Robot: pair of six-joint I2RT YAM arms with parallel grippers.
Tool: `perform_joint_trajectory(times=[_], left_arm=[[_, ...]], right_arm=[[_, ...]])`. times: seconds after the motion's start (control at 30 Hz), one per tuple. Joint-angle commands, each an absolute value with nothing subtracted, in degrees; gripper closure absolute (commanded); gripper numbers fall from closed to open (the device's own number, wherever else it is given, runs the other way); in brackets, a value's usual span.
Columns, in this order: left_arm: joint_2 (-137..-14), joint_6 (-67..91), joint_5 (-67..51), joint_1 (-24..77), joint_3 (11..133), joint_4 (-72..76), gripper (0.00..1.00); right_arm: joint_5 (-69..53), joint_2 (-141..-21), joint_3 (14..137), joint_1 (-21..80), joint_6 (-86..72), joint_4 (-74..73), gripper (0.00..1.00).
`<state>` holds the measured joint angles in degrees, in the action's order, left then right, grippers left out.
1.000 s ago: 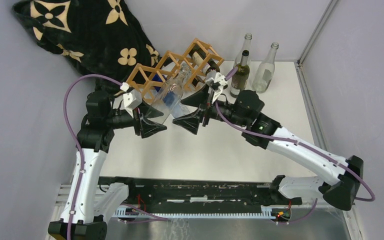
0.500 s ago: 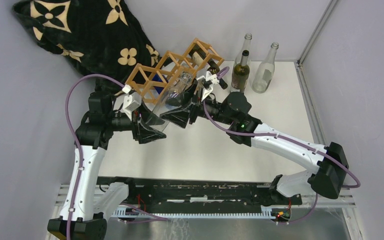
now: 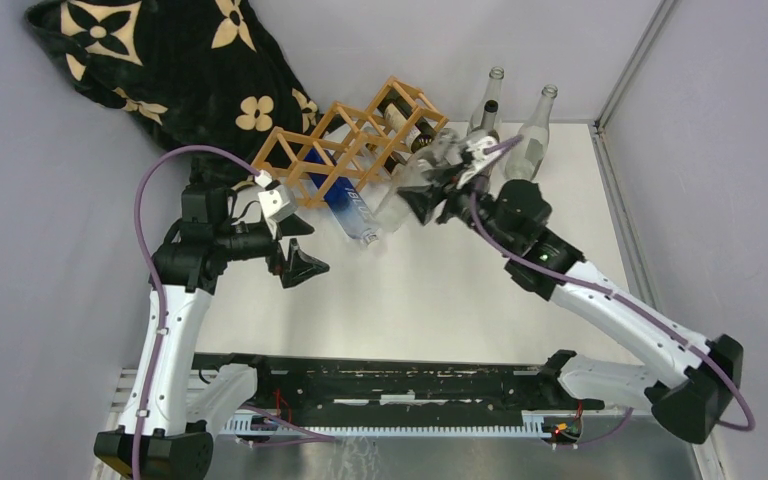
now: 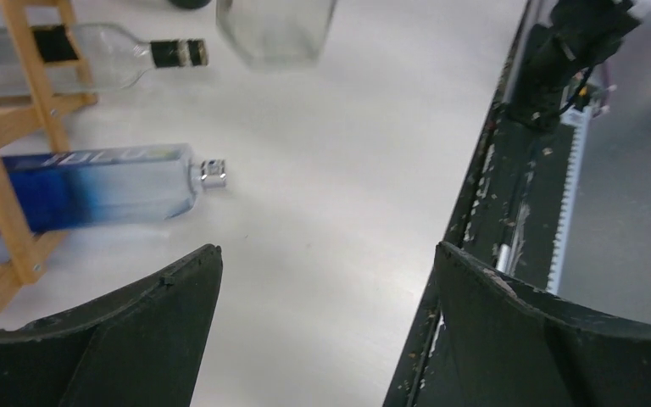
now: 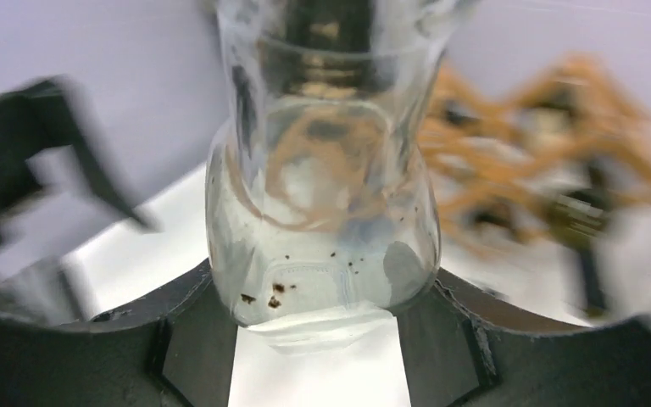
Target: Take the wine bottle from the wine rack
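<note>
The wooden wine rack (image 3: 345, 140) stands at the back of the table. My right gripper (image 3: 425, 195) is shut on a clear glass wine bottle (image 3: 392, 207) and holds it tilted in the air, off the rack and just right of it. In the right wrist view the bottle (image 5: 322, 212) sits between the two fingers (image 5: 195, 339). A blue bottle (image 3: 352, 208) still lies in the rack, neck pointing out, and also shows in the left wrist view (image 4: 93, 186). My left gripper (image 3: 298, 248) is open and empty, left of the blue bottle.
Another bottle with a dark cap (image 4: 110, 59) lies in the rack (image 4: 17, 127). Clear bottles (image 3: 532, 125) stand at the back right by the wall. A black patterned cloth (image 3: 160, 70) lies behind the rack. A black rail (image 3: 390, 385) runs along the near edge.
Both grippers were at the clear bottle by the rack. The right gripper has carried it up and to the right, off the rack. The left gripper has drawn back, open.
</note>
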<state>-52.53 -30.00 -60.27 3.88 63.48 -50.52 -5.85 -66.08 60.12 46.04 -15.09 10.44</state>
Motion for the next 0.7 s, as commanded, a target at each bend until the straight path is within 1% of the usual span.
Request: perform_joint_trajectory(times=[0.0, 0.1, 0.2, 0.4, 0.67], left_arm=[[-53.01, -36.52, -51.54, 3.76, 65.94, -53.41, 0.0], [-53.73, -37.87, -51.04, 3.74, 66.18, -55.1, 0.0], [-54.06, -38.68, -50.52, 3.76, 66.26, -55.9, 0.0], [-53.44, -40.34, -50.01, 3.7, 66.45, -55.95, 0.0], [-53.02, -42.26, -49.65, 3.71, 65.46, -56.58, 0.0]], right_arm=[[16.61, -58.76, 55.29, 40.4, -5.09, 9.49, 1.0], [26.3, -57.75, 51.13, 36.76, -3.86, 9.46, 1.0], [31.68, -58.28, 47.69, 32.6, -4.16, 11.63, 1.0], [37.05, -62.99, 43.83, 24.5, -6.03, 18.95, 1.0], [35.85, -73.79, 44.75, 16.21, -7.41, 27.89, 1.0]])
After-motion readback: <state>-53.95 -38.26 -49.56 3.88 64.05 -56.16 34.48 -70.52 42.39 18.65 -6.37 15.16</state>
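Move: My right hand holds a clear glass bottle by its body. It is bound for the bare table some 30 cm to the right, 14 cm ahead and 34 cm below. The standing green wine bottle is about 18 cm ahead and 18 cm right; the right-hand clear bottle is 22 cm ahead and 30 cm right. The wine rack is roughly 20 cm ahead and 10 cm left. That bare spot is some 20 cm ahead and 43 cm right of my left hand. I swing the clear bottle in my right hand quickly away from the wine rack, nearly 30 cm to the right and 13 cm forward. I sink about 16 cm, mostly once under way, and turn the hand some 65 degrees clockwise until its fingers point ahead, keeping my grip. My empty left hand, still wide open, eases down and left a few centimetres. ##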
